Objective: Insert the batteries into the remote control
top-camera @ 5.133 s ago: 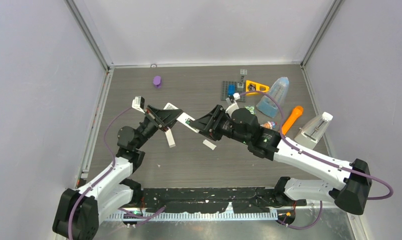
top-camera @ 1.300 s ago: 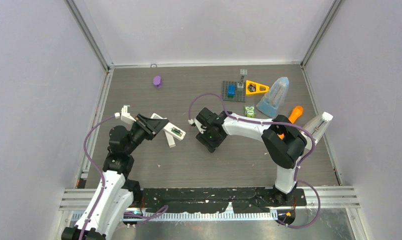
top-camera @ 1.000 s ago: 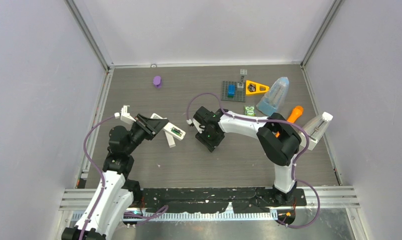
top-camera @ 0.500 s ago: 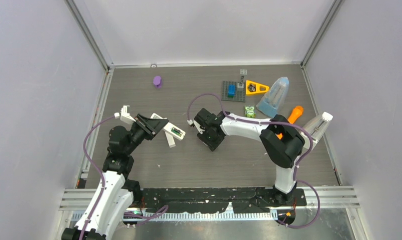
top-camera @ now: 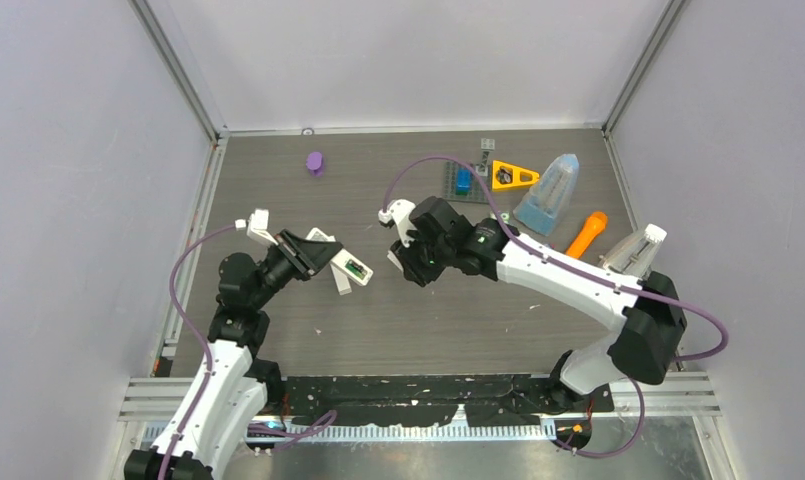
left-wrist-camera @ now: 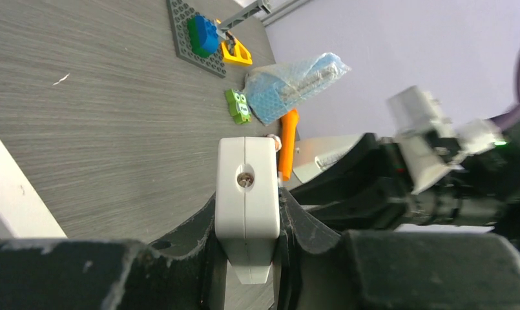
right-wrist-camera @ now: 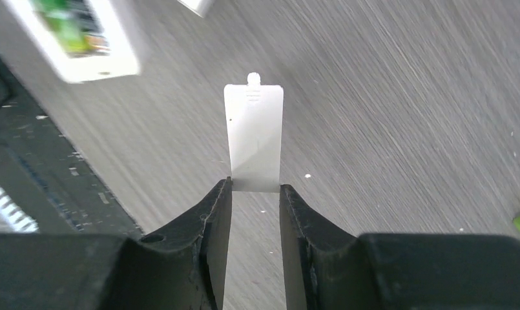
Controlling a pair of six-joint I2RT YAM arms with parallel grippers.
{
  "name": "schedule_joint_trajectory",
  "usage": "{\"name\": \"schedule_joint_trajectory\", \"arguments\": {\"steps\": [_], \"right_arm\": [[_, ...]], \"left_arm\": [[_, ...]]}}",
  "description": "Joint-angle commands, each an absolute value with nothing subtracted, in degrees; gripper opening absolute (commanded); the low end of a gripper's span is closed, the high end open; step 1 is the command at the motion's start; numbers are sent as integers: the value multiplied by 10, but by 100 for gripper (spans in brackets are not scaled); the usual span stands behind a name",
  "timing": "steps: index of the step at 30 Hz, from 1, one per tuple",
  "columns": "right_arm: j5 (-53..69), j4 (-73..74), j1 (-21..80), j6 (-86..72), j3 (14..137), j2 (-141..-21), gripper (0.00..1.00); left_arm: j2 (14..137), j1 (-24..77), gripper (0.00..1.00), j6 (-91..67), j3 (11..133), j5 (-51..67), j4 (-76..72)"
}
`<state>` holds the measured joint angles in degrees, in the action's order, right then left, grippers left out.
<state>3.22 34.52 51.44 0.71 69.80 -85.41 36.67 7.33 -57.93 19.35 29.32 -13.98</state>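
My left gripper (top-camera: 323,258) is shut on a white remote control (top-camera: 346,263), held off the table with its open compartment (top-camera: 355,268) up. End-on in the left wrist view, the remote (left-wrist-camera: 246,187) sits clamped between the fingers of that gripper (left-wrist-camera: 247,210). My right gripper (top-camera: 411,264) hangs just right of it, shut on a thin white battery cover (right-wrist-camera: 254,132) pinched at the tips of that gripper (right-wrist-camera: 255,187). The compartment (right-wrist-camera: 73,26) looks green with a bit of orange, blurred. I cannot make out batteries as separate things.
A second white remote (top-camera: 340,281) lies under the held one. Along the back right are a grey baseplate with a blue brick (top-camera: 465,182), a yellow triangle (top-camera: 513,176), a bubble-wrap bag (top-camera: 550,195), an orange carrot toy (top-camera: 585,234) and a white container (top-camera: 633,255). A purple piece (top-camera: 315,161) sits back left.
The right gripper closed on the white cover lying on the table and has lifted it, the arm swinging out to the right. The left arm holds the remote lower than before.
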Motion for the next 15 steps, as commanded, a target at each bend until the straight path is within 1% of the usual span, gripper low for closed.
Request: {"name": "schedule_joint_trajectory", "arguments": {"steps": [1, 5, 8, 15], "right_arm": [[31, 375, 557, 0, 753, -819, 26], [8, 421, 594, -21, 806, -825, 27], [-40, 472, 620, -27, 866, -855, 28], [-56, 524, 648, -48, 926, -904, 28]], "left_arm": [[370, 69, 0, -532, 194, 336, -215], [377, 69, 0, -524, 195, 357, -236], [380, 70, 0, -521, 193, 373, -252], [380, 70, 0, -517, 193, 385, -268]]}}
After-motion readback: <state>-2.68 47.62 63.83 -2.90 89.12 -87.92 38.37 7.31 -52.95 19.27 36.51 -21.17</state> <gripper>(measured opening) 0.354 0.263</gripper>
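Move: The open battery compartment of the remote control in the left hand lies about 8 cm to the right hand's left, 2 cm nearer the base and some 2 cm higher. The spare remote lies on the table about 13 cm left, 4 cm ahead and 13 cm below; the green owl block is roughly 19 cm right, 15 cm ahead and 13 cm below. From the left hand, the battery cover in the right fingers sits about 10 cm right, 1 cm back and 4 cm below. The battery cover, still pinched by one end in the right fingers, is carried up about 8 cm while going some 5 cm left and 5 cm back, in towards the compartment, quick at first and easing off. The left hand keeps its grip on the remote control and presents it, rising slightly with a small shift right and back as it tips up and turns a little clockwise. ##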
